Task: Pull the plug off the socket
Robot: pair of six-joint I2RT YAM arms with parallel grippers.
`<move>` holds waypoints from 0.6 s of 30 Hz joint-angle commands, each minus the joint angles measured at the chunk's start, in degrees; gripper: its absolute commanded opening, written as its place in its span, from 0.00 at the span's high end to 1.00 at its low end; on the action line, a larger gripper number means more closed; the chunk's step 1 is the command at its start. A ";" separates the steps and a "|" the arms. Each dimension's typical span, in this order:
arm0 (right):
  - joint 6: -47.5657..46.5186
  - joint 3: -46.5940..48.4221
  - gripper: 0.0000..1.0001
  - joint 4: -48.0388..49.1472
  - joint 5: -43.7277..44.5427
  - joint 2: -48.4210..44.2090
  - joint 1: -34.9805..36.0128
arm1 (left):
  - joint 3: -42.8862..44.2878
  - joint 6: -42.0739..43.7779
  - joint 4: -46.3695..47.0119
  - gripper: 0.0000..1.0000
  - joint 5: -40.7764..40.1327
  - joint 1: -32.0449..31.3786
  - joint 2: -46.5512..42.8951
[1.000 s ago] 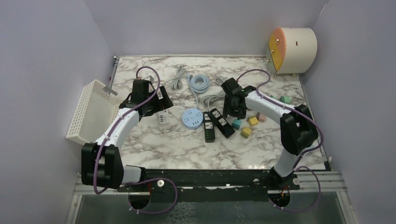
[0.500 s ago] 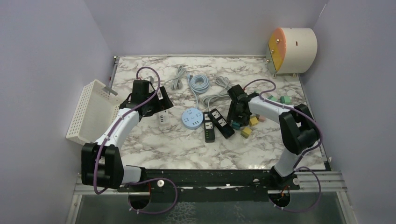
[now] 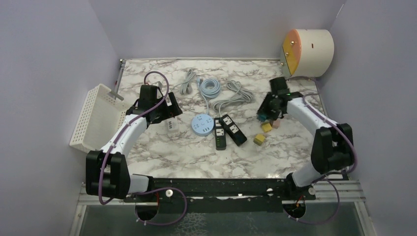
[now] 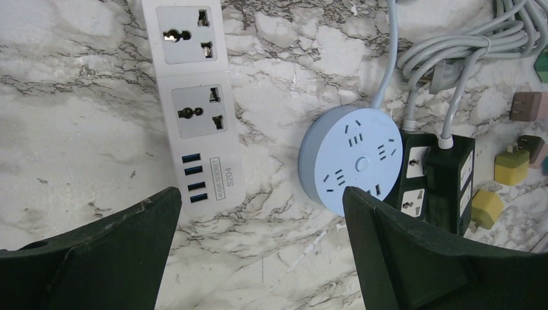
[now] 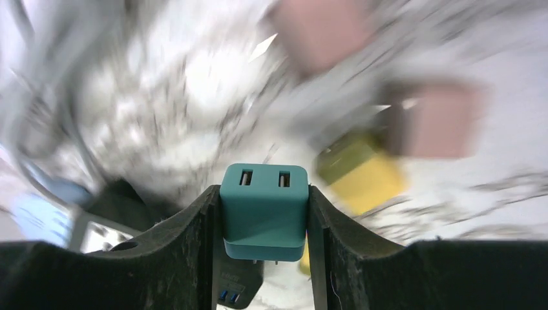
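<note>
My right gripper (image 3: 267, 113) is shut on a teal two-port USB plug (image 5: 263, 206), held clear of the table with its prongs showing below. It hangs right of two black socket strips (image 3: 227, 131), one of which shows blurred under the plug (image 5: 239, 284). My left gripper (image 3: 164, 115) is open and empty above the white socket strip (image 4: 194, 97), next to a round blue socket (image 4: 354, 158). The black strips also show in the left wrist view (image 4: 439, 181).
Yellow plugs (image 3: 259, 139) (image 3: 266, 127) and pink ones (image 5: 430, 119) lie near the right gripper. Coiled cables (image 3: 210, 88) (image 3: 236, 96) lie at the back. A white basket (image 3: 96, 118) stands at the left edge, a cream cylinder (image 3: 307, 51) at the back right.
My right gripper has closed on the teal plug beside the black strips and carried it up and to the right. The left arm has not moved.
</note>
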 commanded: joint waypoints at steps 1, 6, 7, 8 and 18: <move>-5.20 -1.43 0.88 1.26 -5.47 -7.24 -17.64 | 0.03 0.91 0.07 0.01 -0.70 -0.16 -1.25; -6.03 -9.00 0.87 3.45 -11.04 -10.69 -37.39 | -0.07 1.17 0.02 0.01 -0.28 -0.08 -1.47; -5.06 -10.79 0.86 3.92 -11.05 -11.26 -39.92 | -0.05 1.23 0.06 0.01 -0.23 -0.03 -1.53; -3.76 -12.37 0.84 4.40 -10.37 -11.89 -41.37 | -0.02 1.30 0.01 0.01 -0.19 0.00 -1.60; 5.31 -18.12 0.63 7.37 -3.77 -12.03 -42.50 | 0.79 1.93 -1.14 0.01 -0.36 0.19 -1.91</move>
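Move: The right hand already holds the teal plug. The bare table spot it heads for lies about 21 cm to its right, 6 cm back and 6 cm below. Around its way, some 5 cm below, are the near yellow plug 7 cm back and 2 cm right, the far yellow plug 1 cm back and 5 cm right, and the pink plug 10 cm right and 1 cm ahead. From the left hand the spot is roughly 65 cm right, 7 cm back and 11 cm below. Rightward in one fast arc, the right hand carries the teal plug about 20 cm, keeping its pinch. It rises some 4 cm and reaches a little forward over the far yellow and pink plugs, then draws back and sinks towards the bare table beyond them, slowing near the end. Meanwhile the hand turns about 40 degrees clockwise. ##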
